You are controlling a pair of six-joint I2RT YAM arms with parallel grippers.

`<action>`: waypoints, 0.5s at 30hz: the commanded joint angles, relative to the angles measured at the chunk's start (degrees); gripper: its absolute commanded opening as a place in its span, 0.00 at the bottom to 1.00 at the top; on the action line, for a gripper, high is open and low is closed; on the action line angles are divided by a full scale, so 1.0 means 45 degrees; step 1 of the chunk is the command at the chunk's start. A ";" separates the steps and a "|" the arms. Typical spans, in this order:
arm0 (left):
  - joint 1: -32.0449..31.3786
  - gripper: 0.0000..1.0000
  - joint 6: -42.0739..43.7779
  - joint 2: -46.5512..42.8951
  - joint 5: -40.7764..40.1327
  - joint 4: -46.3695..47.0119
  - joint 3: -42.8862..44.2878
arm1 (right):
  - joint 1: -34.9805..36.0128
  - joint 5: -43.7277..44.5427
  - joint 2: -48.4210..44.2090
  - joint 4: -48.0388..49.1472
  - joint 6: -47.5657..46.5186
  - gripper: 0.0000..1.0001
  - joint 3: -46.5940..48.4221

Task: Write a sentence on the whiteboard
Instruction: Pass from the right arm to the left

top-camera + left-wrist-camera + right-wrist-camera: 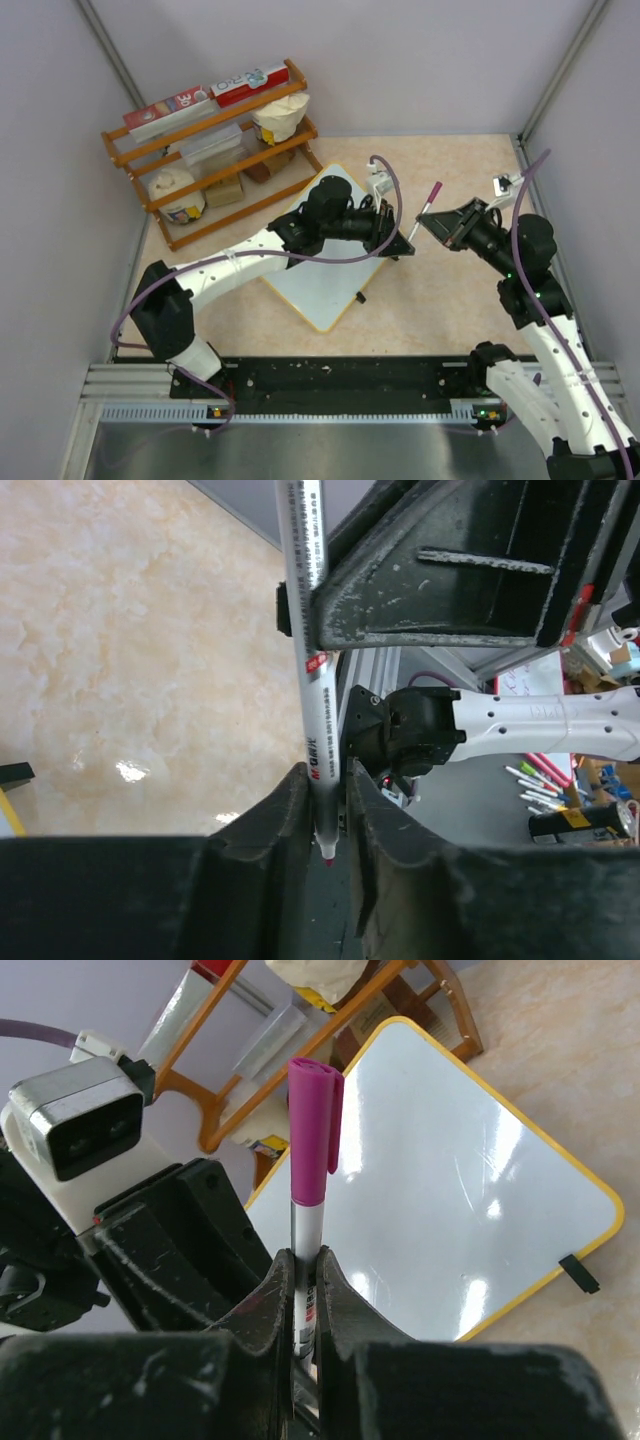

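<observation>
The whiteboard (322,278) (450,1190), white with a yellow rim, lies flat on the table under my left arm. A grey marker (424,211) (311,630) (307,1222) with a magenta cap (314,1125) on its back end hangs in the air right of the board. My right gripper (428,222) (303,1272) is shut on the marker's barrel. My left gripper (406,241) (328,792) faces it and is closing around the marker's red-tipped end, jaws not yet tight. The red tip pokes out between the left fingers.
A wooden rack (215,150) with boxes and bagged goods stands at the back left. A small black clip (360,297) (578,1273) sits on the board's edge. Grey walls close in the table on three sides.
</observation>
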 commanded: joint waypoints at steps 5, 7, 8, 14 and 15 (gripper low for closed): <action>0.0065 0.00 0.0308 -0.0320 -0.0043 0.0592 0.0232 | 0.0124 -0.0177 0.0082 0.0402 -0.0096 0.12 0.0630; 0.0162 0.00 0.0406 -0.0572 -0.0199 0.0437 0.0134 | 0.0086 -0.0197 0.0180 0.0343 -0.0251 0.24 0.0766; 0.0221 0.00 0.0426 -0.0690 -0.0316 0.0378 0.0095 | 0.0105 -0.0255 0.0258 0.0285 -0.0311 0.34 0.0864; 0.1196 0.00 0.0757 -0.1764 -0.0435 -0.0321 -0.0336 | 0.0085 -0.0783 0.0941 -0.0106 -0.0838 0.99 0.1645; 0.1546 0.00 0.0855 -0.1920 -0.0125 -0.0538 -0.0239 | 0.0066 -0.0860 0.1135 -0.0126 -0.0897 0.99 0.1743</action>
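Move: The left hand, fingers pointing right, has the lower, tip end of the marker between its closing fingers; the marker's middle, pinched in the right hand's shut fingers, is about 4 cm ahead of the left hand, 2 cm to its right and 3 cm higher. From the left hand, the whiteboard's middle lies some 12 cm ahead, 13 cm left and 27 cm below, its upper black clip about 11 cm ahead, 3 cm right and 27 cm below. The left fingers finish closing and pinch the marker near its tip while the right hand stays almost in place, still holding it. Only then do the right fingers open wide and let go of the middle of the marker, and the left hand, keeping its pinch, eases away from them about 3 cm to the left and forward, rising slightly. ##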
